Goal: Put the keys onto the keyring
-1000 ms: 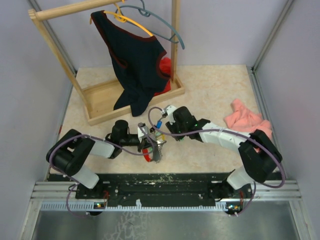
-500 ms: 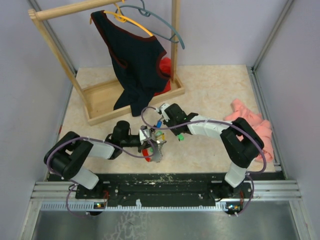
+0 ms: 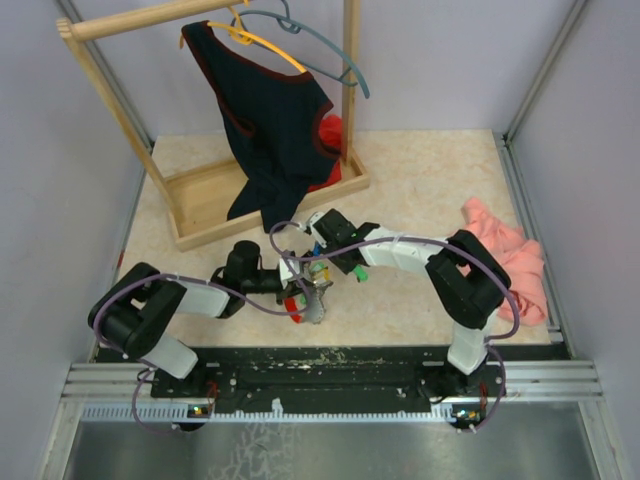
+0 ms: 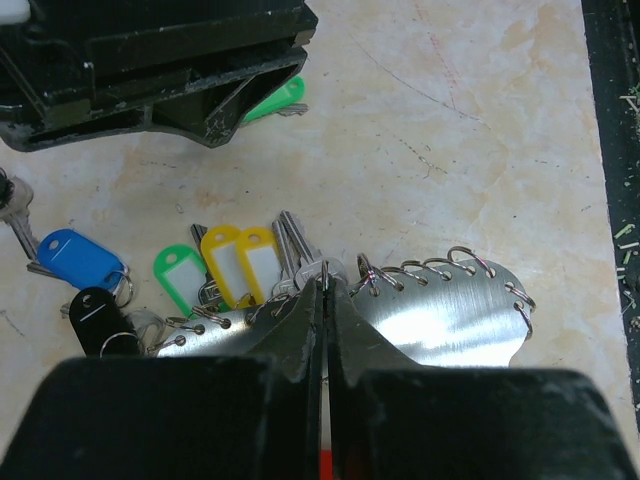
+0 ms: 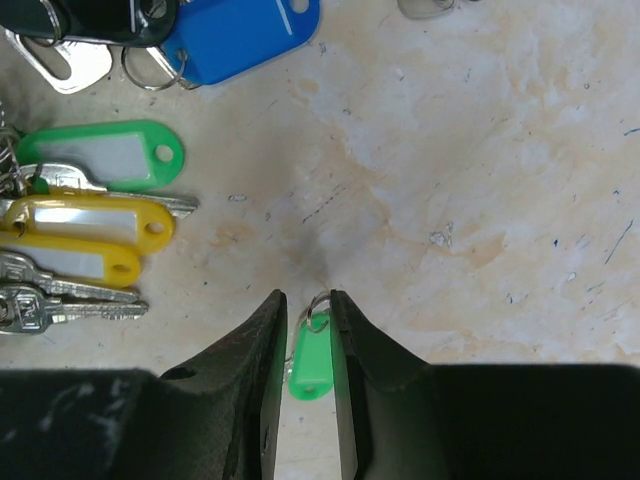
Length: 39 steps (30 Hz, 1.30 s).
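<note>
My left gripper (image 3: 300,285) (image 4: 326,285) is shut, its tips pinching a thin wire ring on the keyring (image 4: 450,315), a shiny grey metal piece edged with wire loops; a red part (image 3: 292,306) shows beneath. Keys with yellow (image 4: 240,265), green (image 4: 178,277), blue (image 4: 75,255) and black (image 4: 100,315) heads lie bunched at its left. My right gripper (image 3: 318,250) (image 5: 308,300) is narrowly open, its fingers either side of a loose green key (image 5: 310,362) (image 3: 360,272) lying on the table. The bunch of keys shows left in the right wrist view (image 5: 95,215).
A wooden clothes rack (image 3: 200,205) with a dark shirt (image 3: 275,130) on a yellow hanger stands at the back left, with red cloth (image 3: 330,130) behind it. A pink cloth (image 3: 500,250) lies at the right. The black front rail (image 3: 320,365) runs near the grippers.
My right arm has folded and its gripper has slid left, closer to the left gripper and the bunch of keys. The left gripper has stayed about where it was.
</note>
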### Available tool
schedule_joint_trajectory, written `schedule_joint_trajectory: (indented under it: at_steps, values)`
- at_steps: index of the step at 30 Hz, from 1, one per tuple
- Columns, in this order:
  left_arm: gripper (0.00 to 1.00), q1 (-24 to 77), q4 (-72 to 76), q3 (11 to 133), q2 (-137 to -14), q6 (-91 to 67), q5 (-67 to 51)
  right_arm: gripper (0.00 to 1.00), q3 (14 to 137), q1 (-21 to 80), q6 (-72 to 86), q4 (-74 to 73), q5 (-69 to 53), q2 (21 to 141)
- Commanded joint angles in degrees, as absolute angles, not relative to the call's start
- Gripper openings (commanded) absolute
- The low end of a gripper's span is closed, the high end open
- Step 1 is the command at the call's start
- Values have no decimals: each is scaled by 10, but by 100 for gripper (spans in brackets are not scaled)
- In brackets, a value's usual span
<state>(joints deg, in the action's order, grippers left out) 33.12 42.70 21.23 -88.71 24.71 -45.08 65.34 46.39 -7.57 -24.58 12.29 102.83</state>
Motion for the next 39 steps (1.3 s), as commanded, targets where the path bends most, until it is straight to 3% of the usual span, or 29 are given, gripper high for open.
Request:
schedule_joint_trajectory:
  at_steps: [1,13,24,39]
  values:
    - [1,335,426,227,-889,253,-457,24,686,469,-80,-270,153,1043]
    - [1,335,426,230,-894,250,-460,17,692,471,-79,-281,170,1060]
    - [1,336,433,224,-890,256,-467,0,680,470,-76,-277,166,1046]
    - [0,349,502,182,-873,311,-501,0,472,455,-165,-59,-131,837]
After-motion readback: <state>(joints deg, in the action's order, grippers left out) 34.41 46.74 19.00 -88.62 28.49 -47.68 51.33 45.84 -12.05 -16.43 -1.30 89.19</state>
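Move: The green-tagged key lies loose on the table just under the right fingertips, its tag about 2 cm back, 2 cm to the right and 2 cm below. The yellow tags lie some 9 cm left of the right hand and 2 cm back; the blue tag 10 cm left and 6 cm ahead. From the left hand, which still pinches a ring of the metal plate, the green-tagged key is about 14 cm right, 4 cm ahead and 4 cm below. The loose green-tagged key is pinched near its small ring: the right hand slips about 2 cm to the right and 1 cm down, and its quarter-open fingers shut there. It then draws back some 4 cm while rising about 2.5 cm and turning counter-clockwise, towards the plate ring that the left hand keeps holding. Near the end the left hand eases back about 1.5 cm. ##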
